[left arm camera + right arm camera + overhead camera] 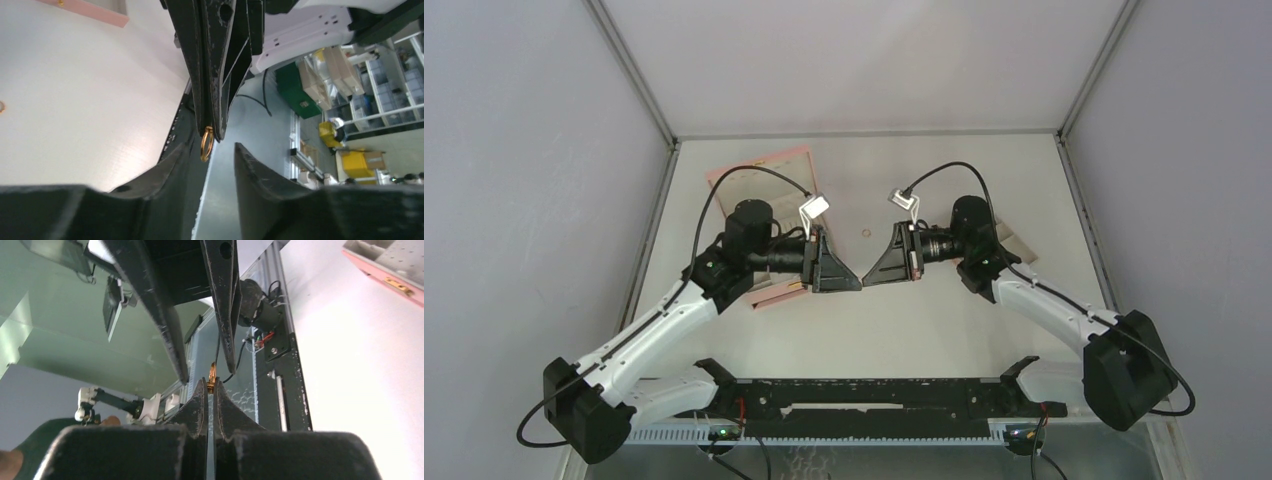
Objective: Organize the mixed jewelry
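Both grippers meet tip to tip in the air over the middle of the table. My right gripper is shut on a tiny orange-copper ring, pinched edge-on at its very fingertips. In the left wrist view that ring hangs from the right gripper's tips, just in front of my left gripper. The left gripper is open, its fingers apart and not touching the ring. A second ring lies on the table a little behind the grippers, and it also shows at the left edge as a ring.
The pink box lies open at the back left, partly under the left arm, its corner a pink box in the right wrist view. A beige tray peeks out behind the right arm. The black base rail runs along the near edge.
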Available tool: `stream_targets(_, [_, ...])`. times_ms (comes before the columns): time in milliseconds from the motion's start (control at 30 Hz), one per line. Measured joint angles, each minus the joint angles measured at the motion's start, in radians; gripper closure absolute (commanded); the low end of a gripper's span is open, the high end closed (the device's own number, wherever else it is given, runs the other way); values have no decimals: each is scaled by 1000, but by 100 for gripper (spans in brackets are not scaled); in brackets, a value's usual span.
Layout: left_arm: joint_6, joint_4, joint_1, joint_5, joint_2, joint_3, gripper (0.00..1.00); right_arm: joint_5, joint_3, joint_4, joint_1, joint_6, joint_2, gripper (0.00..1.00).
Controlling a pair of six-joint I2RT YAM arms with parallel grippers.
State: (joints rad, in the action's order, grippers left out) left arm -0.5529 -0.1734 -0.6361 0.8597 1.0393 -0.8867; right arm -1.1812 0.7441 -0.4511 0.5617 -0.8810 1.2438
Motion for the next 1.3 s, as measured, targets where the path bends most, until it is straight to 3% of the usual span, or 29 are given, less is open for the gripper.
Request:
stream_targets(133, [21,-40,0,-35,0,0,25,83,3,97,-6,48,-21,100])
stream_targets(333, [45,-172,4,-150,-45,-15,22,380,109,410,18,206,-78,100])
stream_targets(433, [35,-255,28,-325,-122,-32,22,555,201,540,60,269,-71,100])
stream_targets(633, [-87,-385,193,-700,-343,-5,22,925,507,775,153,389,174,100])
stream_targets(800, [-179,-560,261,-962,-468,3,22,1112,710,896,238,459,417,100])
stream_targets(1033, [-267,-718,264,-1175,-545,16,23,1209,962,980,293,502,678,100])
stream_targets(1300, [-286,-794,264,-1302,-624,13,23,1273,1154,1032,309,518,878,100])
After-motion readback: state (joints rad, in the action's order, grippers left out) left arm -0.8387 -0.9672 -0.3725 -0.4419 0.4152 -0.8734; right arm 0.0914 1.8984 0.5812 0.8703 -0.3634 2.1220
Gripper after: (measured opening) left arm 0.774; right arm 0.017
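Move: Between the right hand's closed fingertips is the ring. The free right end of the jewelry box's ring rolls lies about 24 cm ahead, 14 cm to its left and 21 cm below; the dotted pad is some 16 cm ahead, 16 cm left and 23 cm down. On the table, 27 cm below, lie a far ring 27 cm ahead, 2 cm right, and a near ring 14 cm ahead, 4 cm right. From the left hand, the rolls' end is likewise about 24 cm ahead, 14 cm left and 22 cm below. Carrying the ring in its still-shut fingers, the right hand first goes forward nearly level, then down and left as well, to above the right end of the ring rolls: about 21 cm forward, 13 down, 12 left, the fingers turning from pointing left to slanting down and forward-left. The left hand, already clear of the ring, opens wider, dips slightly, then swings some 27 cm left out of the way, turning about 90 degrees counter-clockwise. ##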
